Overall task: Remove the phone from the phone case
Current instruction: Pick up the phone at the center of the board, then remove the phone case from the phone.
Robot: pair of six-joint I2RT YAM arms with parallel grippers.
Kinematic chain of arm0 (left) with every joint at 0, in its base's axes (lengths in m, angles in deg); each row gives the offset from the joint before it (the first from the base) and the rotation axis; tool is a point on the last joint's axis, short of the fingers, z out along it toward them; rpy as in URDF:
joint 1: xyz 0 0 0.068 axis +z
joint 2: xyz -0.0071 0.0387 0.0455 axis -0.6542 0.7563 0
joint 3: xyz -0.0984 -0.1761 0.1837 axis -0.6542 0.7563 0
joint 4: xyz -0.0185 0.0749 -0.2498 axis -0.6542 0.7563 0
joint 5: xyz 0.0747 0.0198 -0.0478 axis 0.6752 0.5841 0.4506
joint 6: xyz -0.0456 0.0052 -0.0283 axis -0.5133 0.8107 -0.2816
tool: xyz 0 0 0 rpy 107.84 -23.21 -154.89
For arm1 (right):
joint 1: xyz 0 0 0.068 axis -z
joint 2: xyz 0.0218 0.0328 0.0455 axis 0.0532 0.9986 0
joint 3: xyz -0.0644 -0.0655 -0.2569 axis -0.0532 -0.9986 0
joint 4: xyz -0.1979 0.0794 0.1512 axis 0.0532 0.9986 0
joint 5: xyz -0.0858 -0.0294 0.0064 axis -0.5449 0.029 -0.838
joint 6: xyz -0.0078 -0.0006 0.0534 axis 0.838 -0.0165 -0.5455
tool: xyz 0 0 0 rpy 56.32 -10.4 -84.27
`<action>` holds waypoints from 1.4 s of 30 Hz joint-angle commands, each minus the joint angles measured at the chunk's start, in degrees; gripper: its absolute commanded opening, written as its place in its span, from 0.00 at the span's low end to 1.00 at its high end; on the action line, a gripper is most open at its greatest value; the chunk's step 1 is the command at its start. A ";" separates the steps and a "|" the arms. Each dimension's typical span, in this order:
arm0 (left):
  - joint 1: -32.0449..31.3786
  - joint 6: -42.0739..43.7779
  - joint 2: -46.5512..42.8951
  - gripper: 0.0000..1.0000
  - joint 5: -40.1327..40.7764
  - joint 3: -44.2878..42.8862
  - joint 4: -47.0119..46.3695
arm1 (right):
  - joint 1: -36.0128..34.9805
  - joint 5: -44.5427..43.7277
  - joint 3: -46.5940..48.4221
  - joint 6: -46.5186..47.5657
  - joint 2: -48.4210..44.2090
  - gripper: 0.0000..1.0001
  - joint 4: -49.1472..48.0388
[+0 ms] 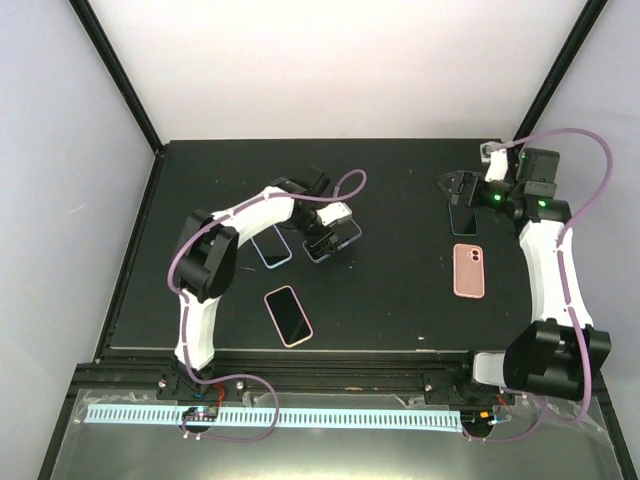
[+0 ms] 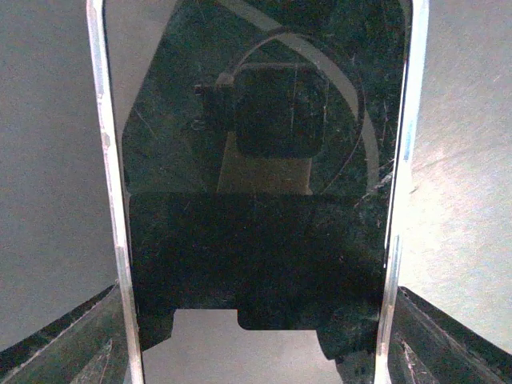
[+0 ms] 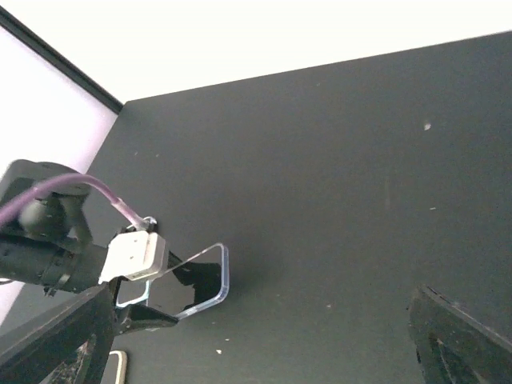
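A dark-screened phone in a clear, bluish-rimmed phone case (image 1: 335, 238) lies left of the table's middle. My left gripper (image 1: 322, 243) is shut on its long sides. In the left wrist view the phone (image 2: 256, 240) fills the space between my fingers (image 2: 72, 340), and its glossy screen mirrors the camera. The right wrist view shows this phone (image 3: 188, 280) tilted, one end raised off the mat. My right gripper (image 1: 460, 190) stands wide open at the far right, with nothing between its fingers (image 3: 460, 340).
A blue-cased phone (image 1: 270, 248) lies just left of the held one. A pink-rimmed phone (image 1: 288, 315) lies nearer the front. A pink case (image 1: 468, 270) lies face down on the right. Another dark phone (image 1: 462, 217) lies under the right gripper.
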 commanded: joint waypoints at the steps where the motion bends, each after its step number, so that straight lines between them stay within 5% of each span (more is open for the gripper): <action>1: 0.39 -6.63 -8.11 0.43 -4.38 0.73 -7.35 | -4.36 0.36 -0.82 -7.53 3.40 1.00 -4.25; 11: -0.04 -14.29 -18.33 0.40 -5.82 1.66 -9.39 | -15.06 2.72 -0.67 -15.43 8.50 0.98 -7.31; 26: -3.40 -18.05 -23.36 0.38 -4.57 -0.07 -10.84 | -24.47 4.60 3.71 -21.95 12.11 0.79 -11.75; 34: -5.64 -19.11 -24.59 0.37 -2.56 -1.14 -11.62 | -25.02 4.02 3.16 -24.71 12.64 0.57 -12.68; 42: -7.27 -19.10 -25.74 0.37 1.03 -0.79 -11.71 | -25.02 4.55 4.18 -25.76 12.71 0.16 -13.02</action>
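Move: The phone in its clear case is already gripped in the left hand, a few centimetres off the board; its middle lies about 4 cm right of that hand point and 2 cm ahead. Left of the left hand by about 14 cm, level with it, lies the blue-framed phone; the pink-framed phone is some 20 cm back and 9 cm left, both about 4 cm lower. From the right hand the held phone is roughly 25 cm left, 1 cm ahead and 24 cm below. The cased phone, still gripped across its width, is raised about 18 cm off the board by the left hand, fast at first, then easing some 5 cm right and 3 cm back while rolling about 20 degrees to point more to the right. The open right hand sweeps some 17 cm left and slightly down to meet its free end, turning about 15 to 20 degrees counter-clockwise, then stays there and closes its fingers most of the way around that end. ##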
